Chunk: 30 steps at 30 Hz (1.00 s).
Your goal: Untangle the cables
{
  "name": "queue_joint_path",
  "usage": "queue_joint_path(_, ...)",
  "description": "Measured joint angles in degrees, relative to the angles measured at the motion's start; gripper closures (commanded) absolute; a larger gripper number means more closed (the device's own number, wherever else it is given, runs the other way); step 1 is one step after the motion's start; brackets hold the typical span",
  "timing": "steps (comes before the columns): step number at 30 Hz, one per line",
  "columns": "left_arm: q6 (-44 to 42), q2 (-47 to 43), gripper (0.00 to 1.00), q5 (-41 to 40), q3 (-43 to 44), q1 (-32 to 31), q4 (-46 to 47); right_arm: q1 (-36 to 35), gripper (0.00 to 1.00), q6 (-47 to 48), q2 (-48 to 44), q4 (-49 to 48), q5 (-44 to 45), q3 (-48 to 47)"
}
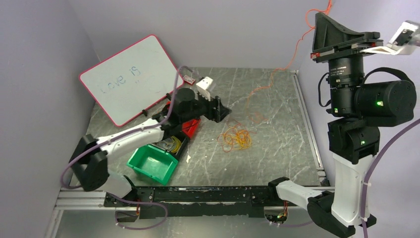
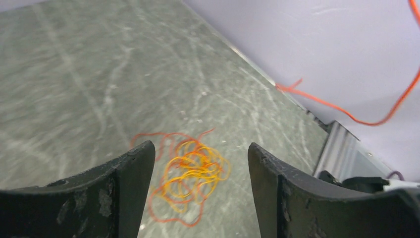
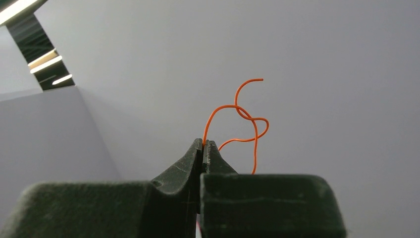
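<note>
The cables (image 1: 236,139) lie in a loose tangle of thin orange, yellow and reddish loops mid-table. One long orange cable (image 1: 296,48) climbs from the table to my right gripper (image 1: 318,16), raised high at the far right. In the right wrist view that gripper (image 3: 204,144) is shut on the orange cable (image 3: 247,121), whose knotted end curls above the tips. My left gripper (image 1: 225,112) hovers just left of the tangle. Its jaws (image 2: 200,151) stand open and empty, with the tangle (image 2: 190,171) on the table between and beyond them.
A whiteboard (image 1: 129,79) leans at the back left. Beside the left arm sit a green bin (image 1: 152,163), a black bin (image 1: 171,145) with yellow loops and a red bin (image 1: 190,127). A metal rail (image 1: 307,124) edges the table's right side.
</note>
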State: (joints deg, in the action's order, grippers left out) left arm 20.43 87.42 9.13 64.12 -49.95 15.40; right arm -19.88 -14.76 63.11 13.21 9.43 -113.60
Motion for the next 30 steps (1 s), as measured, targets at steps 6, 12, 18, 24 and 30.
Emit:
queue_joint_path(6,-0.31,-9.97,0.24,-6.36,-3.32,7.17,-11.19,0.00,1.00,-2.43,1.40,1.11,-4.52,1.25)
queue_joint_path(12,-0.59,-18.84,0.23,-11.10,-3.98,16.52,-24.15,0.00,1.00,-4.66,4.07,2.60,-10.47,2.29)
queue_joint_path(18,-1.49,-27.04,0.24,-14.69,-3.93,25.09,-35.23,0.00,1.00,-6.93,6.64,4.68,-16.06,2.27)
queue_joint_path(24,-1.97,-30.32,0.24,-16.59,-3.32,35.50,-45.18,0.00,1.00,-8.96,8.46,5.22,-20.74,1.49)
queue_joint_path(30,-2.27,-32.48,0.24,-16.68,-1.60,40.54,-51.17,-0.35,1.00,-10.16,10.12,5.49,-23.93,0.87)
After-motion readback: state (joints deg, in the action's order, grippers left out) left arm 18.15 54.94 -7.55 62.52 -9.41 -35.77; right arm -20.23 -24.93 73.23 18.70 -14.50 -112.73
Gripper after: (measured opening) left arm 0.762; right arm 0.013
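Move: The orange cable already hangs free from the raised right hand. The red bin lies some 36 cm to this hand's left, about 9 cm farther out and roughly 63 cm below; the cable tangle left on the table is level with it, about 12 cm left and 64 cm down. From the empty left hand, the red bin is about 18 cm left, 3 cm ahead; the black bin 22 cm left, 5 cm back; the tangle 7 cm right, 6 cm back, all some 20 cm below. The orange cable stays pinched in the shut right fingers and is carried left, down and somewhat forward towards the red bin, about 15 cm in all, the hand swinging counter-clockwise some 25 degrees and tipping down. The left hand, open and empty, sweeps about 37 cm left, away from the tangle and level over the red bin, turning counter-clockwise to point forward and more downward. ##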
